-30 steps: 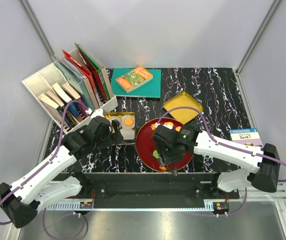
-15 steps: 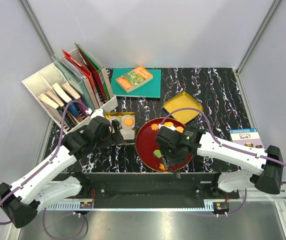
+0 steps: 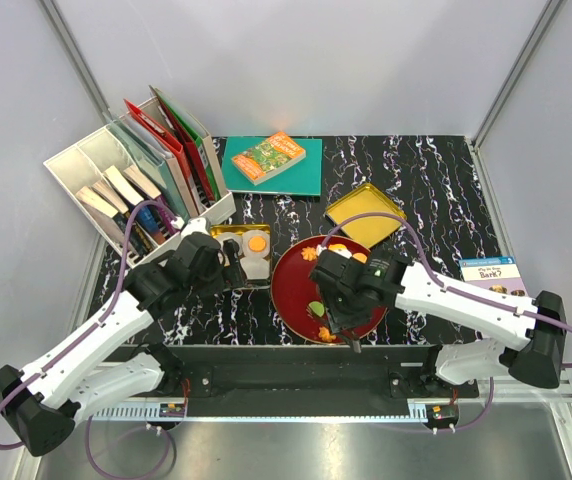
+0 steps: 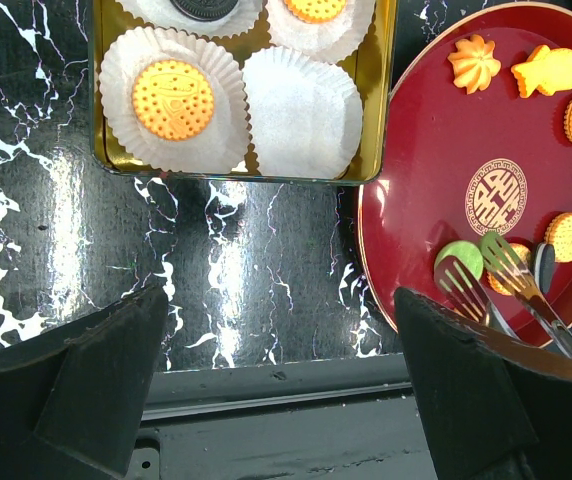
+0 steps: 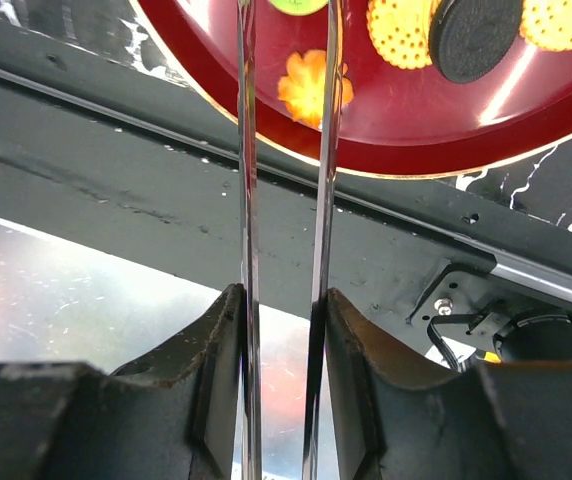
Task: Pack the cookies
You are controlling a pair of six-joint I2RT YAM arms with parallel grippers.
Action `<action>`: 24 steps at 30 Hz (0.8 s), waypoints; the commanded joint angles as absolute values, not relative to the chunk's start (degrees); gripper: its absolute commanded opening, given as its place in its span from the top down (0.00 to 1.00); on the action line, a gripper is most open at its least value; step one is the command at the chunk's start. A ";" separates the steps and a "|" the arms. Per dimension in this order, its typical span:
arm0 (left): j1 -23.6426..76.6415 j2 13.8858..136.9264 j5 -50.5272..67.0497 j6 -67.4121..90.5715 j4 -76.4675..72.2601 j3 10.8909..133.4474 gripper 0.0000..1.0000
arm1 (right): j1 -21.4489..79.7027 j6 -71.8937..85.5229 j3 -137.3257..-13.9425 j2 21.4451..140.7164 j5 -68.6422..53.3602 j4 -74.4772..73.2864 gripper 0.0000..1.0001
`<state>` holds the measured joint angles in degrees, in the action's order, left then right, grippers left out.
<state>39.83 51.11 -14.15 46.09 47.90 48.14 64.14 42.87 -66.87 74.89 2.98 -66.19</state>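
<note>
The cookies lie on a red plate point(image 3: 291, 285): a green one point(image 4: 456, 258), an orange swirl point(image 4: 474, 62), an orange flower point(image 5: 311, 85), yellow rounds point(image 5: 401, 30) and a dark brown disc point(image 5: 476, 35). My right gripper point(image 5: 284, 330) is shut on metal tongs point(image 5: 246, 200). The tong tips point(image 4: 506, 260) sit at the green cookie point(image 5: 299, 4) near the plate's front. A gold tin point(image 4: 381, 100) left of the plate holds white paper cups; one has a yellow cookie point(image 4: 173, 100) and one cup point(image 4: 301, 110) is empty. My left gripper point(image 4: 286, 400) hovers open just in front of the tin.
A gold lid point(image 3: 365, 215) lies behind the plate. A green book point(image 3: 274, 163) lies at the back, and a white file rack point(image 3: 136, 180) stands at the back left. A small book point(image 3: 488, 273) rests at the right edge. The table's front rail point(image 5: 266, 200) runs just under the tongs.
My right gripper has squeezed the tongs narrower and shifted slightly. The left arm has not moved.
</note>
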 commanded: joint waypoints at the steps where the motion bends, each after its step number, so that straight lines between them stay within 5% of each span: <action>1: 39.90 51.50 -14.59 45.97 46.05 48.16 0.01 | 64.60 41.57 -74.78 75.67 5.44 -68.72 0.62; 24: 39.90 43.77 -19.95 47.11 52.12 49.66 0.01 | 62.85 24.70 -102.48 94.82 10.90 -71.11 0.62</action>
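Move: The empty paper cup in the tin is the goal for the green cookie, which is already pinched in the tongs. From the right hand, the cup lies about 17 cm ahead, 18 cm left and 9 cm lower, and the green cookie some 8 cm ahead, 5 cm left. The pale round cookie in the tin is 5 cm beyond the cup; the face cookie is 6 cm to its left. From the left hand, the cup is roughly 8 cm ahead, 5 cm right. Keep the tongs closed on the green cookie and raise the right gripper about 7 cm, quickly at first, while carrying it some 9 cm diagonally forward and left, off the plate towards the tin's empty cup. Swing the fingers forward and up and turn slightly counter-clockwise, about 10 degrees each. Ease the open, empty left gripper a couple of centimetres left and up late on. ##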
